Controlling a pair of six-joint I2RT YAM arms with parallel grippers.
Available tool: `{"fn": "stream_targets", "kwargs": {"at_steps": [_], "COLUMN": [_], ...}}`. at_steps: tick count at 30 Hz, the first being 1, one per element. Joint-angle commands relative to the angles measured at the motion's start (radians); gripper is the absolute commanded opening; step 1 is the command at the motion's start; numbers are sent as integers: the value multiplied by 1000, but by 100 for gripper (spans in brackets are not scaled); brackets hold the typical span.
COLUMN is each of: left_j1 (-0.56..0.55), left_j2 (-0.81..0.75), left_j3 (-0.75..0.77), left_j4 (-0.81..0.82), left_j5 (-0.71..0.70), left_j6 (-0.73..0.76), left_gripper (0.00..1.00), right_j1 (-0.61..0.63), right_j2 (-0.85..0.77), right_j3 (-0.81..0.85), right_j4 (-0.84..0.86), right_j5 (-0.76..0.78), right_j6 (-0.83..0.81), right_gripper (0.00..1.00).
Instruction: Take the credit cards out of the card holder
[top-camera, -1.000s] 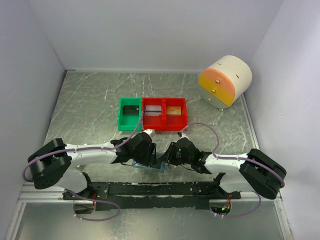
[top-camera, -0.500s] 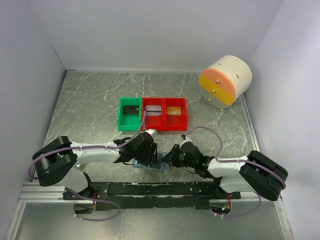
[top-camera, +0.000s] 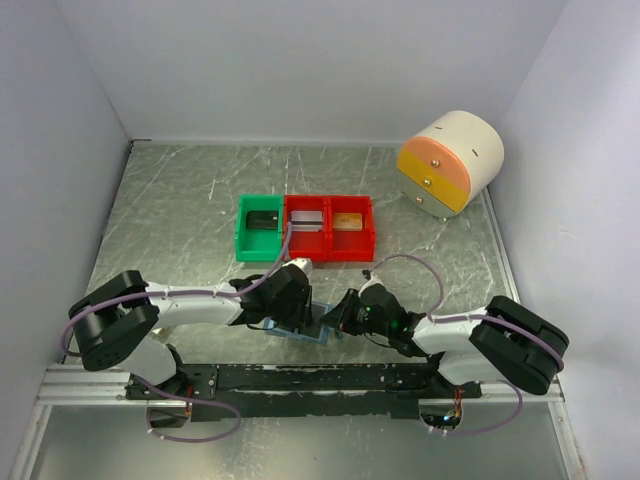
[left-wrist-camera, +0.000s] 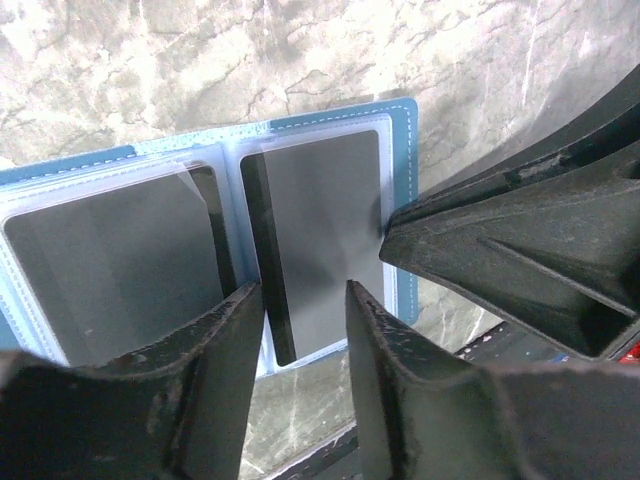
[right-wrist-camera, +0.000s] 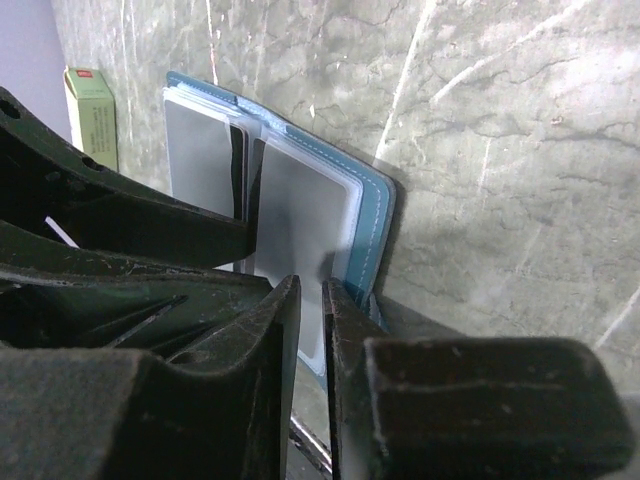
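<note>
The card holder (left-wrist-camera: 404, 150) lies open near the table's front edge, a slate-blue sliver (top-camera: 303, 336) between the two arms in the top view. Dark grey credit cards sit in its clear pockets, one on the right (left-wrist-camera: 325, 225) and one on the left (left-wrist-camera: 110, 265). My left gripper (left-wrist-camera: 303, 295) is open, its tips either side of the right card's left edge. My right gripper (right-wrist-camera: 312, 285) has its jaws drawn to a narrow slit on the holder's right edge (right-wrist-camera: 375, 215); its fingers (left-wrist-camera: 500, 250) touch that edge in the left wrist view.
A green bin (top-camera: 243, 228) and a red double bin (top-camera: 330, 243) stand just beyond the arms, each holding something flat. A rounded cream, pink and yellow drawer unit (top-camera: 450, 160) is at the back right. A small green box with a red mark (right-wrist-camera: 92, 115) lies past the holder.
The left jaws have narrowed around the right card. The right jaws have closed a little more, and the right arm has shifted slightly left toward the holder.
</note>
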Motion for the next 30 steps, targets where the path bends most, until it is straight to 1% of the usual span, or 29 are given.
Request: {"fn": "stream_targets", "kwargs": {"at_steps": [1, 8, 12, 16, 18, 19, 24, 30], "left_j1": [3, 21, 36, 51, 53, 53, 53, 60], "left_j2": [18, -85, -144, -151, -138, -134, -168, -193], "left_j3": [-38, -78, -114, -137, -130, -124, -131, -114], "left_j4": [7, 75, 126, 183, 174, 159, 128, 41], "left_j5": [16, 57, 75, 135, 145, 141, 103, 59], "left_j6": [-22, -87, -117, -117, -112, -113, -121, -98], "left_gripper": [46, 38, 31, 18, 9, 7, 7, 7], "right_j1": [7, 7, 8, 7, 7, 6, 6, 5], "right_j2": [69, 107, 121, 123, 118, 114, 101, 98], "right_j3": [-35, -27, -24, -15, -18, -16, -6, -1], "right_j4": [-186, -164, -159, -149, -147, -152, -182, -209], "right_j5": [15, 2, -2, -6, -3, 2, 17, 23], "right_j6": [-41, -42, -44, -55, -50, -50, -57, -64], "right_gripper": [17, 16, 16, 16, 16, 16, 17, 17]}}
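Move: The card in the holder's right-hand page is centred about 2 cm ahead of the left hand point, 1 cm to its right and 1 cm below, with its dark-striped edge on the left side. The open card holder's middle is some 3 cm left of this hand and 1 cm ahead; the card in the left page is about 6 cm left and 1 cm ahead. From the right hand that first card lies roughly 4 cm left, level with it, 1 cm lower. The right-page card's dark-striped left edge is what the left hand goes for: it slides about 1.5 cm left, rising 1 cm, while its fingers close from half open to nearly shut and pinch the edge, its left side rolling down about 10 degrees. Once shut, it lifts nearly another centimetre. The right fingers stay on the holder's right margin, easing about 1 cm left. ##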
